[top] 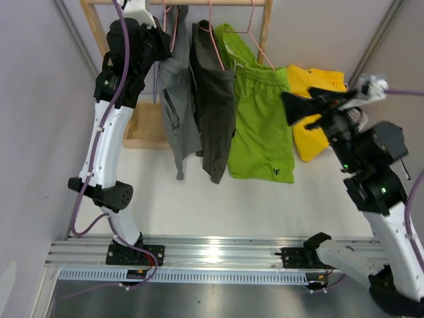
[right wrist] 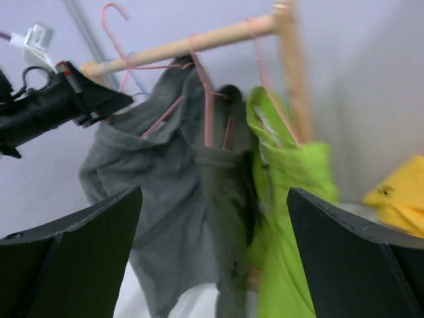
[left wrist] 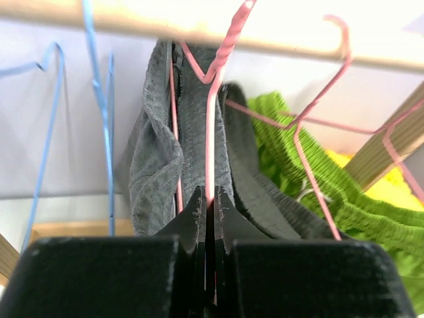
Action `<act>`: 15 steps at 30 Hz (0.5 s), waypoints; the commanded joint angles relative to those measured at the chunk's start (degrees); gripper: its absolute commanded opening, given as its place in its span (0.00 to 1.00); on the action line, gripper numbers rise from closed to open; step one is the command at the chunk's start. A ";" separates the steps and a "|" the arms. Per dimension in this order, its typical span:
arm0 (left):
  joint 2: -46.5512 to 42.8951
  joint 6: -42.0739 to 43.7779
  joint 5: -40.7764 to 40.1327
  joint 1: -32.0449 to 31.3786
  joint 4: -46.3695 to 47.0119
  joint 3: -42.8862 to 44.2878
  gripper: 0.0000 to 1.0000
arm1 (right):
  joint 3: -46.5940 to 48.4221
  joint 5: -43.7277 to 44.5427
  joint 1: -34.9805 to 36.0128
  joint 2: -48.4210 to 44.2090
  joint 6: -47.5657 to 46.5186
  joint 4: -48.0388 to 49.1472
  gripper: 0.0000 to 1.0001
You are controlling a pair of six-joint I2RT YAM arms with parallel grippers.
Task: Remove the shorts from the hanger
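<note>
Three pairs of shorts hang on pink wire hangers from a wooden rod point(top: 199, 2): grey shorts point(top: 175, 99), darker grey shorts point(top: 213, 112) and lime green shorts point(top: 262, 126) with a small dark logo. Yellow shorts point(top: 311, 142) lie on the table at the right. The pink patterned shorts are out of view. My left gripper point(top: 161, 45) is raised at the rod and shut on the pink hanger wire point(left wrist: 211, 132) of the grey shorts point(left wrist: 156, 165). My right gripper point(top: 299, 99) is open and empty, in the air right of the green shorts, facing the hanging shorts point(right wrist: 199, 199).
Blue empty hangers point(left wrist: 99, 119) hang left of the grey shorts. The rack's wooden base point(top: 142, 129) and upright point(top: 265, 26) stand at the back. Purple walls close in on both sides. A metal rail point(top: 212, 252) runs along the near edge.
</note>
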 commanded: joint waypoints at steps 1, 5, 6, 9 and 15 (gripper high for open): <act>-5.74 -0.47 1.22 -0.45 5.79 3.63 0.00 | 10.41 15.25 24.38 12.34 -14.07 -3.04 0.99; -8.02 -1.61 1.40 -0.45 5.09 1.70 0.00 | 18.33 29.38 40.77 25.35 -19.12 -0.59 0.99; -8.38 -1.88 1.40 -0.45 4.91 0.83 0.00 | 20.43 29.38 41.65 27.46 -17.20 0.20 0.99; -10.40 -2.32 1.92 -0.45 4.73 -1.28 0.00 | 24.65 30.16 44.99 34.67 -15.95 3.02 0.99; -13.04 -2.67 1.83 -0.45 3.59 -2.96 0.00 | 34.60 33.24 48.95 48.65 -16.30 4.07 0.99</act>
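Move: The gray shorts hang from the pink hanger already pinched in the left fingers, their middle about 5 cm ahead, 4 cm right and 18 cm below that hand; the wooden rail is some 12 cm ahead and 8 cm above it. From the open right hand the gray shorts lie roughly 20 cm ahead, 29 cm left and 17 cm lower. The dark shorts are about 23 cm ahead and 20 cm left of the right hand, the green shorts about 20 cm ahead and 8 cm left, both some 20 cm below. The gray shorts on their pink hanger are drawn back from the rail about 5 cm and raised some 3 cm by the left hand, which keeps its pinch. The right hand, fingers wide open, sweeps fast some 33 cm left towards them, past the green and dark shorts, rising slightly at first and then sinking to about 10 cm lower, while it rolls left side down and swings counter-clockwise. ##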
